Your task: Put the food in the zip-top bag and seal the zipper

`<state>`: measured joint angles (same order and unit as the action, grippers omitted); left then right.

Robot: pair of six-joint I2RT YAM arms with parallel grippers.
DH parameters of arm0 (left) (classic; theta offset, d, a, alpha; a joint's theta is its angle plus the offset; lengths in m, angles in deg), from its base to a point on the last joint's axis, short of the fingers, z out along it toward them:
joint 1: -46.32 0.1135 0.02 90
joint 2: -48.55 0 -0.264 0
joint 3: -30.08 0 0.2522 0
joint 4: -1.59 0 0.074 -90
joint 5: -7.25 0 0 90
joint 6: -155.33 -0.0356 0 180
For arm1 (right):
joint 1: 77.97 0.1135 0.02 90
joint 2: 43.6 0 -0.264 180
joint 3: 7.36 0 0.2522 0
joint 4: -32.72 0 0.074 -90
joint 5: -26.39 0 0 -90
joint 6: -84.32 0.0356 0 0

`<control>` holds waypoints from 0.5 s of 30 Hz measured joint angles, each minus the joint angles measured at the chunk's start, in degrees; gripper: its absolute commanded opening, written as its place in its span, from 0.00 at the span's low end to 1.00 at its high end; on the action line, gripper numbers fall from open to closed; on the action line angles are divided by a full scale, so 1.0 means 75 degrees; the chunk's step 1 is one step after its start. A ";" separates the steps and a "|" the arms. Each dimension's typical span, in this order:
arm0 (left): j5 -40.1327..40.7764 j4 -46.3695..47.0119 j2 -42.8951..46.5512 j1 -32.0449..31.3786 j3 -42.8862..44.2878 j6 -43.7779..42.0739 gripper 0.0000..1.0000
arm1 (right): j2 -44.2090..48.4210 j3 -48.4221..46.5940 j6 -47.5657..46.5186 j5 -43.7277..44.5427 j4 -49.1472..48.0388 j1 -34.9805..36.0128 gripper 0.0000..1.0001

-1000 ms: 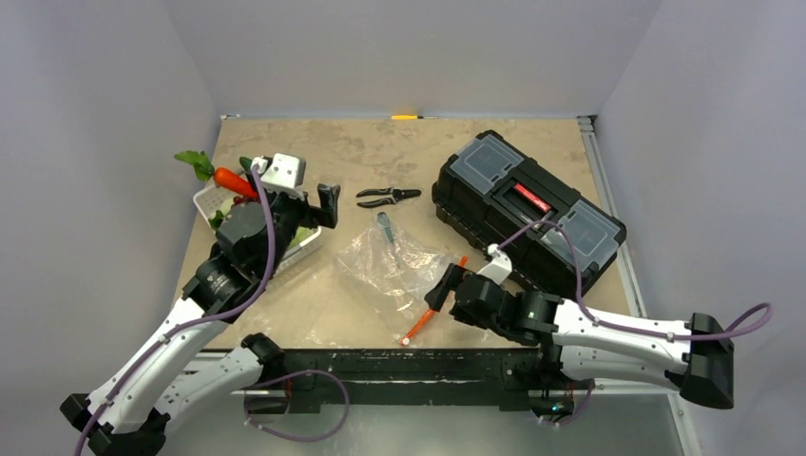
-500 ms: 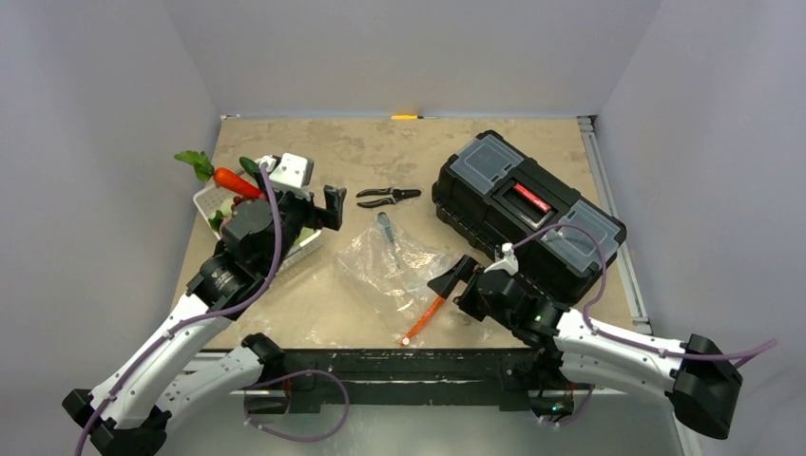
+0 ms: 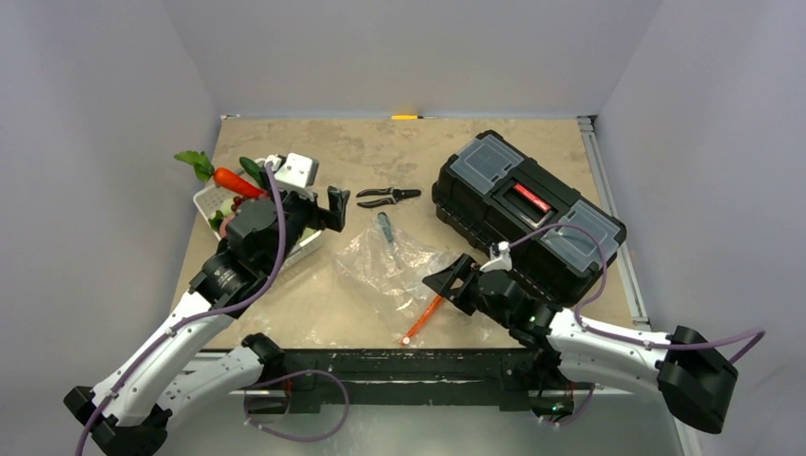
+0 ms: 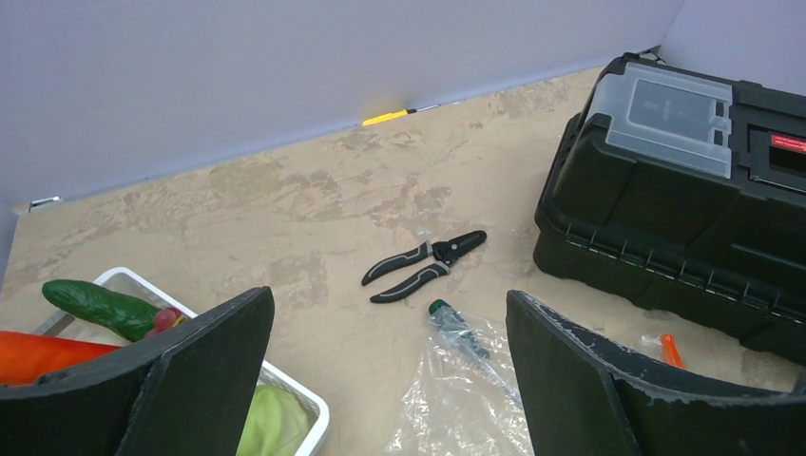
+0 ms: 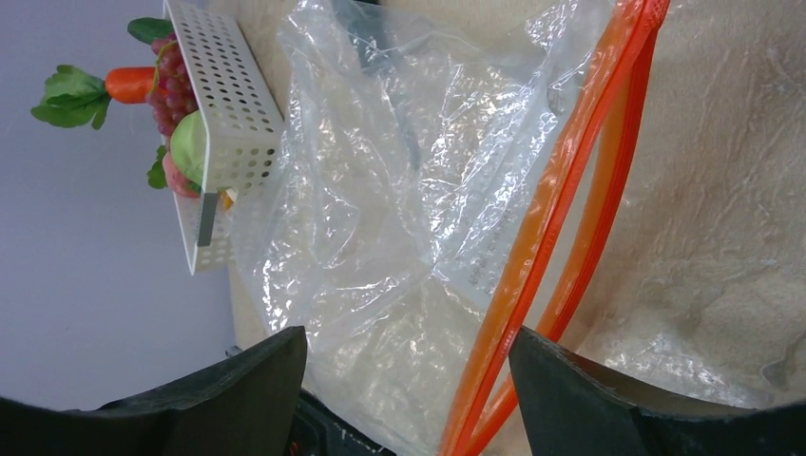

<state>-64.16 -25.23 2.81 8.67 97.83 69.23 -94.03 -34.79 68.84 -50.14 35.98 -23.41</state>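
Note:
The clear zip-top bag (image 3: pixel 388 261) lies flat mid-table, and its orange zipper (image 3: pixel 432 306) runs along the near-right edge. In the right wrist view the bag (image 5: pixel 380 190) fills the middle of the frame. The zipper (image 5: pixel 561 218) gapes slightly and passes between the fingers of my open right gripper (image 5: pixel 409 385), closer to the right finger. That gripper (image 3: pixel 451 278) sits at the bag's mouth. The food is in the white basket (image 3: pixel 217 201): carrot (image 3: pixel 233 180), cucumber (image 4: pixel 95 304), cabbage (image 4: pixel 271 423), grapes (image 5: pixel 171 76), peach (image 5: pixel 174 176). My left gripper (image 3: pixel 321 209) hovers open and empty by the basket's right end.
A black toolbox (image 3: pixel 527 204) stands at the right, close behind the right arm. Black-handled pliers (image 3: pixel 388 197) lie beyond the bag. A thin tool with a green cap (image 4: pixel 447 318) lies at the bag's far corner. Grey walls enclose the table.
My right gripper has moved forward and turned onto the bag's zipper edge. The left arm has barely shifted.

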 measured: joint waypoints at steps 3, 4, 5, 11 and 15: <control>-0.0029 0.0000 -0.0015 0.0000 0.0000 0.0003 0.91 | -0.0291 0.0000 -0.0023 0.0003 -0.0219 -0.0029 0.74; -0.0052 -0.0006 -0.0026 0.0000 0.0000 0.0006 0.91 | -0.0385 0.0000 -0.0038 0.0015 -0.0262 -0.0029 0.74; -0.0064 -0.0015 -0.0041 0.0000 0.0000 0.0009 0.90 | -0.0472 -0.0003 -0.0061 0.0023 -0.0303 -0.0029 0.73; -0.0114 -0.0061 -0.0073 0.0000 0.0000 0.0026 0.90 | -0.0790 0.0000 -0.0157 0.0041 -0.0603 -0.0029 0.50; -0.0230 -0.0172 -0.0096 0.0000 0.0003 0.0131 0.90 | -0.0935 0.0006 -0.0306 0.0029 -0.0959 -0.0032 0.32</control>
<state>-65.89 -26.52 2.09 8.67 97.86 70.22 -101.05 -34.75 66.55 -49.92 28.79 -23.65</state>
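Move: A stretch of the bag's orange zipper lies almost at my open right fingers, about 1 cm ahead, 1 cm left and 2 cm below. The bag's clear body is centred some 11 cm left of my right hand and level with it; the screwdriver is about 11 cm left and 7 cm ahead, and the toolbox roughly 17 cm right and 11 cm ahead. From my raised left hand that zipper stretch is about 23 cm right, 9 cm back and 26 cm down. With the zipper's upper lip between my right fingers and one finger in the gap between the two lips, I sink my right hand about 1.5 cm, then let it rise very slightly as I ease it about 1 cm forward and 1 cm left. I bring the fingers together to roughly half their gap around that lip, barely turning the wrist and not yet shutting them. ##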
